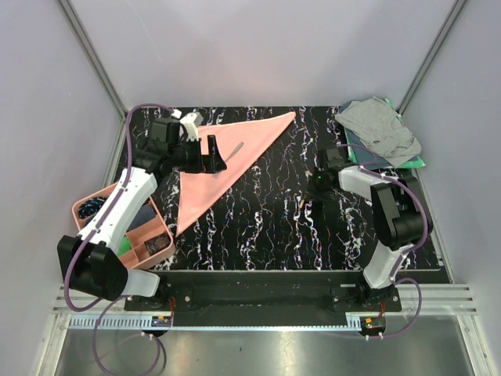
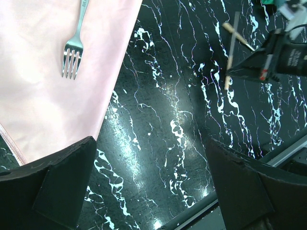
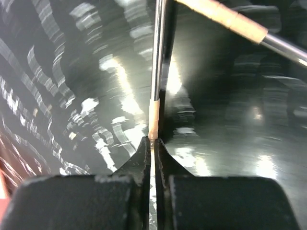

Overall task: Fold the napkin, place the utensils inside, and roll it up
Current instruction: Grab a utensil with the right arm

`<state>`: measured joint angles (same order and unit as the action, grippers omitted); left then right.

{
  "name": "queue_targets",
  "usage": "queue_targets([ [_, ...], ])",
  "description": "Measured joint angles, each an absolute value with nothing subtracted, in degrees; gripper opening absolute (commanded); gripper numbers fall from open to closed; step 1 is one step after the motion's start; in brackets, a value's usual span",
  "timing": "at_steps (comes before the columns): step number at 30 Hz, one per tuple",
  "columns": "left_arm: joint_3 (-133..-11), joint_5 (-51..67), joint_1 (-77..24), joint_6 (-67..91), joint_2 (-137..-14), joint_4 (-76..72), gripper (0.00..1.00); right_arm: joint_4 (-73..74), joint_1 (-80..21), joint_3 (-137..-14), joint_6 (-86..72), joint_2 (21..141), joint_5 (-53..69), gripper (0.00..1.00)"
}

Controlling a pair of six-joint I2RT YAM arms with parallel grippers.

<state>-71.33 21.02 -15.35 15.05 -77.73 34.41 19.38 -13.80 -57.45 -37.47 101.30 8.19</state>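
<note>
The salmon-pink napkin (image 1: 227, 160) (image 2: 43, 96) lies folded into a triangle at the back left. A silver fork (image 1: 235, 149) (image 2: 73, 52) rests on it. My left gripper (image 1: 213, 160) (image 2: 153, 191) hovers open over the napkin's right edge, with nothing between its fingers (image 2: 62, 191). Right of centre, my right gripper (image 1: 311, 194) (image 3: 153, 143) (image 2: 240, 72) is low on the table and shut on the brownish handle end of a thin stick (image 3: 157, 72) (image 2: 232, 45). A second stick (image 3: 230, 21) (image 2: 238, 37) lies crossed just beyond it.
A pink compartment tray (image 1: 86, 205) with small items sits at the left edge beside my left arm. A grey cloth (image 1: 380, 129) lies piled over a green cloth (image 1: 415, 163) at the back right corner. The table's front rail (image 2: 268, 158) runs close by.
</note>
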Motion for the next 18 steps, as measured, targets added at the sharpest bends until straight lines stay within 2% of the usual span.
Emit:
queue_targets([
  [4,-71.3,21.0,-15.4,15.0,-77.7,34.4,0.99,20.0,-19.0,-61.0,-31.8,104.0,9.4,0.02],
  [8,-71.3,21.0,-15.4,15.0,-77.7,34.4,0.99,22.6,-22.1,-63.5,-25.7,105.2,10.1,0.28],
  [9,-71.3,21.0,-15.4,15.0,-77.7,34.4,0.99,23.3,-22.9,-63.7,-24.6,105.2,10.1,0.40],
  [12,-71.3,21.0,-15.4,15.0,-77.7,34.4,0.99,25.0,-23.9,-64.0,-22.2,104.1,10.1,0.59],
  [18,-71.3,21.0,-15.4,15.0,-77.7,34.4,0.99,29.6,-23.9,-66.5,-14.7,97.1,7.2,0.65],
])
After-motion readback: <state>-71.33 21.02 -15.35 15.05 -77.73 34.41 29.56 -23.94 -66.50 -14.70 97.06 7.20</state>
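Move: The right fingers already hold the wooden handle of the thin metal-tipped stick near its end; its middle lies about 5 cm ahead and 2 cm right, at fingertip height. A second stick crosses near its tip, its middle some 7 cm ahead and 5 cm right. The folded napkin's middle is roughly 24 cm left and 11 cm ahead. From the left hand, the held stick lies some 25 cm right, 6 cm ahead and 21 cm below. The right hand drags the stick about 5 cm left towards the napkin, opens, lets go, and rises about 5 cm. ##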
